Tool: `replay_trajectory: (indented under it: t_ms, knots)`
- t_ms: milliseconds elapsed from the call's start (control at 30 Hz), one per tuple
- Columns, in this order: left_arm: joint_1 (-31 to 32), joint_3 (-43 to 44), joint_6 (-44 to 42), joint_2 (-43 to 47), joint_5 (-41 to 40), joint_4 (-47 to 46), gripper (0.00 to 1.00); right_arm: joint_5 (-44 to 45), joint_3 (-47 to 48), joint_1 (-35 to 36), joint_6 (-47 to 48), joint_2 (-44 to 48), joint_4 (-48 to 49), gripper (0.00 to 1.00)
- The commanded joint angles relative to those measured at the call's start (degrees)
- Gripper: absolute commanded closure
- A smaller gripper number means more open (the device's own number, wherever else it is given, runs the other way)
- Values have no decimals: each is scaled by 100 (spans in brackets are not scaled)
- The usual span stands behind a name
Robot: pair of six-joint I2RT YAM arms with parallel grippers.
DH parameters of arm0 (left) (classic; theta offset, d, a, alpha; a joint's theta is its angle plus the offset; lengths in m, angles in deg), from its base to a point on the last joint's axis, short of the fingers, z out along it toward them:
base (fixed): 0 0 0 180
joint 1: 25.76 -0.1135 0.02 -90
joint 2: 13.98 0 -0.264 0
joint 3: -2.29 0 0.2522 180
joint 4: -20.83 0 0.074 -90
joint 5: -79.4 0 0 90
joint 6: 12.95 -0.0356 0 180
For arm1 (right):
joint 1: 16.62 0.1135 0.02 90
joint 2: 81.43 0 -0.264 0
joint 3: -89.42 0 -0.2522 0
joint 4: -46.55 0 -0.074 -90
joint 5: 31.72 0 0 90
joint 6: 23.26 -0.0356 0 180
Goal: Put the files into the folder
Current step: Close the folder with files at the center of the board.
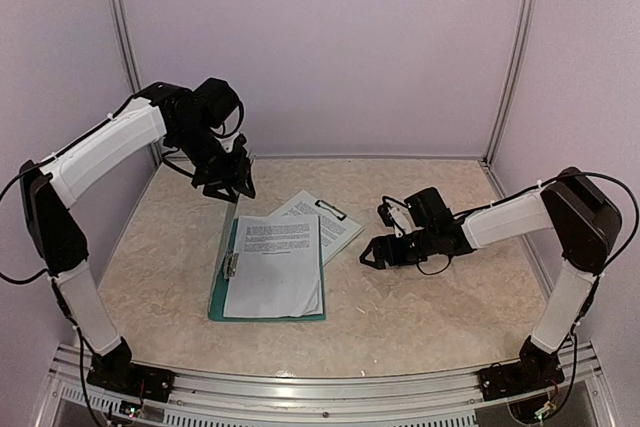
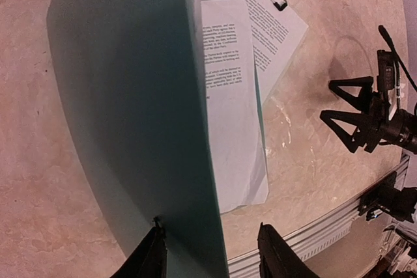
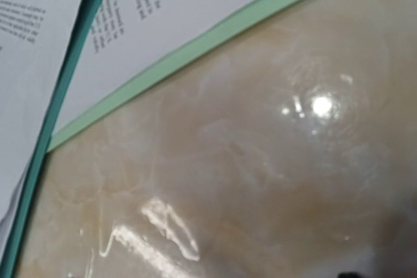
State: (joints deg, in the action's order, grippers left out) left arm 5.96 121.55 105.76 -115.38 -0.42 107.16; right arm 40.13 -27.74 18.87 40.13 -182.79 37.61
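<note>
The dark teal folder [image 1: 215, 303] lies open on the table left of centre, with the stack of white files [image 1: 275, 265] on its lower leaf. Its cover [image 2: 130, 96] stands raised almost on edge. My left gripper [image 1: 232, 187] is at the cover's far end. In the left wrist view the gripper [image 2: 208, 226] is about half open, with the cover's edge between its fingers [image 2: 146, 258] and against the left one. The files [image 2: 231, 122] show beyond the cover. My right gripper [image 1: 372, 253] is open and empty, low over the table right of the files, and its spread fingers [image 2: 345, 128] show in the left wrist view.
A pale mint clipboard [image 3: 215, 37] holding a printed sheet [image 1: 318, 215] lies at an angle behind the folder, partly under it. The folder's teal edge [image 3: 58, 102] crosses the right wrist view. Booth walls enclose the table, and an aluminium rail [image 1: 320, 387] runs along the near edge.
</note>
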Motion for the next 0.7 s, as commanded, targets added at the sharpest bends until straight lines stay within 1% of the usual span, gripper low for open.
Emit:
replay_trajectory:
  t_ms: [0,133,200,267,367,433,533,667]
  knots:
    - [259,113,92,-344,711,-535,52,183,120,74,23,-32,-431,16]
    - [466,157,91,-535,1025,-933,41,252,177,-48,19,88,-610,16]
    - [508,148,95,-514,1157,-1160,29,207,133,-157,7,163,-620,16]
    - [531,132,55,-457,1353,-1376,24,233,131,-230,35,230,-683,16]
    - [553,-3,-23,-304,1471,-1662,9,283,152,-277,85,302,-781,16]
    - [546,-234,-64,-89,1480,-1943,2,304,152,-287,94,342,-798,16]
    - [517,-626,-67,151,1330,-2176,1,211,168,-286,70,353,-739,16]
    - [417,-1664,174,601,936,-2697,1,58,347,-238,-41,255,-566,20]
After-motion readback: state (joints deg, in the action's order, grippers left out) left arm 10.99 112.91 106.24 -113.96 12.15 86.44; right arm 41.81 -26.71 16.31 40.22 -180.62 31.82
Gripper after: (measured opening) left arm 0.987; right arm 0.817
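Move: The folder's cover stands nearly upright, its free edge between the left hand's half-open fingers; its middle is about 3 cm left, 2 cm back and 11 cm below. The papers it must cover lie roughly 5 cm right, 2 cm back and 21 cm down; the clipboard's clip is some 19 cm right, 14 cm ahead at table height. From the right hand, the cover's middle is about 31 cm left, 2 cm back and 7 cm up. With its left finger against the cover's outer face, the left hand pushes the cover over to the right, towards the papers, travelling about 9 cm and dipping 2 cm before rising again. The fingers spread fully, come free of the cover, and the wrist swings the fingertips rightward some 20 degrees. The empty right hand eases about 2 cm right. ##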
